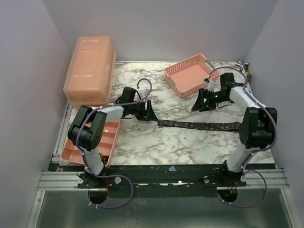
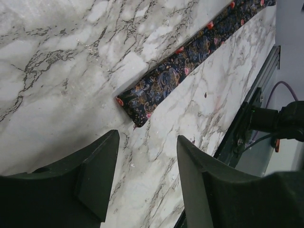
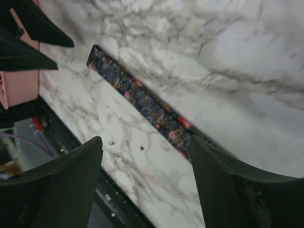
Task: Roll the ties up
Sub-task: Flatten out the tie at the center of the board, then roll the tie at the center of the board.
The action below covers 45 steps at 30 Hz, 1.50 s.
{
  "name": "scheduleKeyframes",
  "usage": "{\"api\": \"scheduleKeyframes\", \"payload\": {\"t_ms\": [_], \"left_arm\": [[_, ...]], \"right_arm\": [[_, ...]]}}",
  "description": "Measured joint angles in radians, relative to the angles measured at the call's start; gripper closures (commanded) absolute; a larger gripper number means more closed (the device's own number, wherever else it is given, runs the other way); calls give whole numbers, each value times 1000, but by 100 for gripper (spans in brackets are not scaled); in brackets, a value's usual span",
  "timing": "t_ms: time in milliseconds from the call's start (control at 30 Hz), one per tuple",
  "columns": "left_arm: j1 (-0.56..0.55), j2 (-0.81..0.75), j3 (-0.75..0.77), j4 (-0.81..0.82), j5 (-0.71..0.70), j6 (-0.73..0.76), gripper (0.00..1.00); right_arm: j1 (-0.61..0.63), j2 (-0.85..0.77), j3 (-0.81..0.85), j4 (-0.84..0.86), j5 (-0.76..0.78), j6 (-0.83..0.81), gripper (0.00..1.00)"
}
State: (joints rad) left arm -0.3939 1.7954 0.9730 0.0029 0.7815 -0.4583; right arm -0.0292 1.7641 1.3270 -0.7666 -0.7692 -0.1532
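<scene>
One tie (image 1: 204, 126), dark with small red and pale dots, lies flat as a long narrow strip across the marble table (image 1: 142, 142). My left gripper (image 1: 151, 116) hovers just beyond its left end, open and empty. In the left wrist view that tie end (image 2: 135, 109) sits a little ahead of the open gripper (image 2: 148, 138). My right gripper (image 1: 197, 105) hangs above the table behind the strip's middle, open with nothing in it. In the right wrist view the tie (image 3: 142, 102) runs diagonally and passes behind the right finger of the open gripper (image 3: 146, 142).
A pink mesh basket (image 1: 174, 72) stands at the back centre-right. A translucent orange lidded box (image 1: 90, 71) stands at the back left. A pink divided tray (image 1: 76, 154) lies at the front left under the left arm. Black rails (image 1: 161, 175) line the near edge.
</scene>
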Motion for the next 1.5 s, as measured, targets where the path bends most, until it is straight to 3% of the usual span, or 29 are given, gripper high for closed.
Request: {"api": "scheduleKeyframes", "payload": {"t_ms": [133, 267, 500, 733, 1000, 1233, 1500], "left_arm": [[-1, 38, 2, 31, 0, -40, 52], [-3, 75, 12, 41, 0, -66, 53], [-28, 125, 15, 71, 1, -117, 55], [-45, 166, 41, 98, 11, -152, 72], [-45, 172, 36, 120, 14, -171, 99], [-42, 142, -20, 141, 14, -182, 100], [-39, -6, -98, 153, 14, -175, 100]], "right_arm": [[31, -2, -131, 16, -35, 72, 46], [54, -2, -156, 47, -46, 118, 60], [154, 31, -156, 115, -56, 185, 70], [231, 103, -156, 175, -55, 249, 82], [316, 166, -105, 221, -30, 314, 91], [361, 237, -64, 235, 51, 320, 99], [424, 267, -48, 242, 88, 320, 99]]}}
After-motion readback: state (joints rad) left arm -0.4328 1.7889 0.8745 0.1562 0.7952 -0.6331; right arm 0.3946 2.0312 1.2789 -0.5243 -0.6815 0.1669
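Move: The tie lies flat, running right from its left end, which is only about 4 cm to the right of the left hand, level with it and some 5 cm below. For the right hand, the stretch to grip, near that same end, is roughly 13 cm to the left, 5 cm back and 10 cm below. The pink basket sits about 22 cm ahead of the right hand and 5 cm to its left; the pink tray is some 28 cm left of the left hand and 8 cm back. Back about 5 cm, then mostly leftward over the tie by some 14 cm while sinking 10 cm, the right hand closes from wide open and pinches the tie just short of its left end. The left hand sinks roughly 4 cm and edges right, shuts on the end itself, then draws slightly back and rises about 3 cm, keeping its pinch. ##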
